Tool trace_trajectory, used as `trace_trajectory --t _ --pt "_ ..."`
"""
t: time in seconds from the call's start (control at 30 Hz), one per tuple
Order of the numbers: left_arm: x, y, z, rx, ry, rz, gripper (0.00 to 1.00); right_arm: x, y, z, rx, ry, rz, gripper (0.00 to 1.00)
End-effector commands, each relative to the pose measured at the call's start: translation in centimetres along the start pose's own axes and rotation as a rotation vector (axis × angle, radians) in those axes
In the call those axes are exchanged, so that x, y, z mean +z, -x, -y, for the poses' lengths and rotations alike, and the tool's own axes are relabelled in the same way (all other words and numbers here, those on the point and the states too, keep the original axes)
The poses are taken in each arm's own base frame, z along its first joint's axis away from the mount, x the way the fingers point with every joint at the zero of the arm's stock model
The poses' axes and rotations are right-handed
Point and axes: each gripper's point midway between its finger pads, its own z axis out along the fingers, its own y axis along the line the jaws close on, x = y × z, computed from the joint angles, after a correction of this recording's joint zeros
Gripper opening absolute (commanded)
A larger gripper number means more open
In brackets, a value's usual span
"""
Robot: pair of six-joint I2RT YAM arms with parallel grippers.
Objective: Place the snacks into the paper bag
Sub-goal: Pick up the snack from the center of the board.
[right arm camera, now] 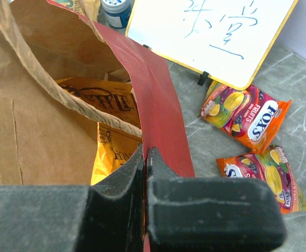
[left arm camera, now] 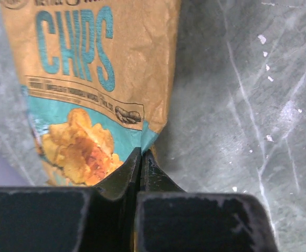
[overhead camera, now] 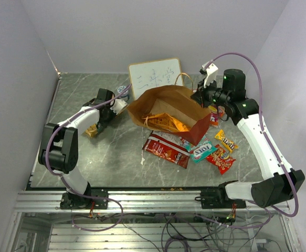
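Note:
The paper bag lies at the table's middle, brown inside, its red outer wall on the right. My right gripper is shut on the bag's red rim. A yellow packet lies inside the bag. My left gripper is shut on the corner of a tan and teal chips packet, low over the table left of the bag. The long red chip bag, a teal packet, a yellow packet and a red-orange packet lie in front of the bag.
A whiteboard stands behind the bag. A small blue-lidded jar sits at its left. Two orange Fox's candy packets lie on the table beside the bag's red wall. Grey walls close in on both sides.

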Motion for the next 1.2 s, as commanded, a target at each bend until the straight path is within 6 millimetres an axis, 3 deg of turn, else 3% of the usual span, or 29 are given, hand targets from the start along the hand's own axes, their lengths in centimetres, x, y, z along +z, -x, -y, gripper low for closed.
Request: trace_trajectory --t 0.0,0.27,0.47,0.83,1.17 --pt "-3.7 1.3 -2.3 0.056 0.06 0.015 0.07 -0.9 1.8 -0.1 -0.017 -0.003 0.073 0.0" --pt "-9.3 2.5 -6.2 0.122 0.215 0.06 0.07 -0.8 1.7 -0.4 -0.022 0.017 0.071 0.0" --pt "-15.0 3.7 -9.0 0.141 0.368 0.153 0.07 -0.9 1.9 -0.8 -0.023 0.038 0.079 0.0" --pt "-24.1 7.3 -10.1 0.108 0.429 0.436 0.07 -0.6 1.8 -0.9 -0.026 0.053 0.075 0.0" --pt "-32.9 12.0 -10.5 0.106 0.399 0.708 0.07 -0.6 2.3 -1.3 -0.038 0.086 0.08 0.0"
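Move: The left gripper already pinches the chips bag by its edge, low over the table. The paper bag it is meant for has its middle about 30 cm to the right, 1 or 2 cm back and some 9 cm higher; from the right gripper, already clamped on its rim, it is about 10 cm left, level fore-and-aft and 14 cm down. From the left hand, the blue-lidded jar is 15 cm ahead and 10 cm right, the red packet 30 cm right and 13 cm back. Lift the left gripper almost straight up about 30 cm, keeping the fingers shut on the chips bag's edge, and tip the wrist up some 40 degrees as you climb so that the fingers end pointing mostly forward. Don't go sideways to the paper bag yet. Hold the paper bag's rim nearly still with the right gripper. ##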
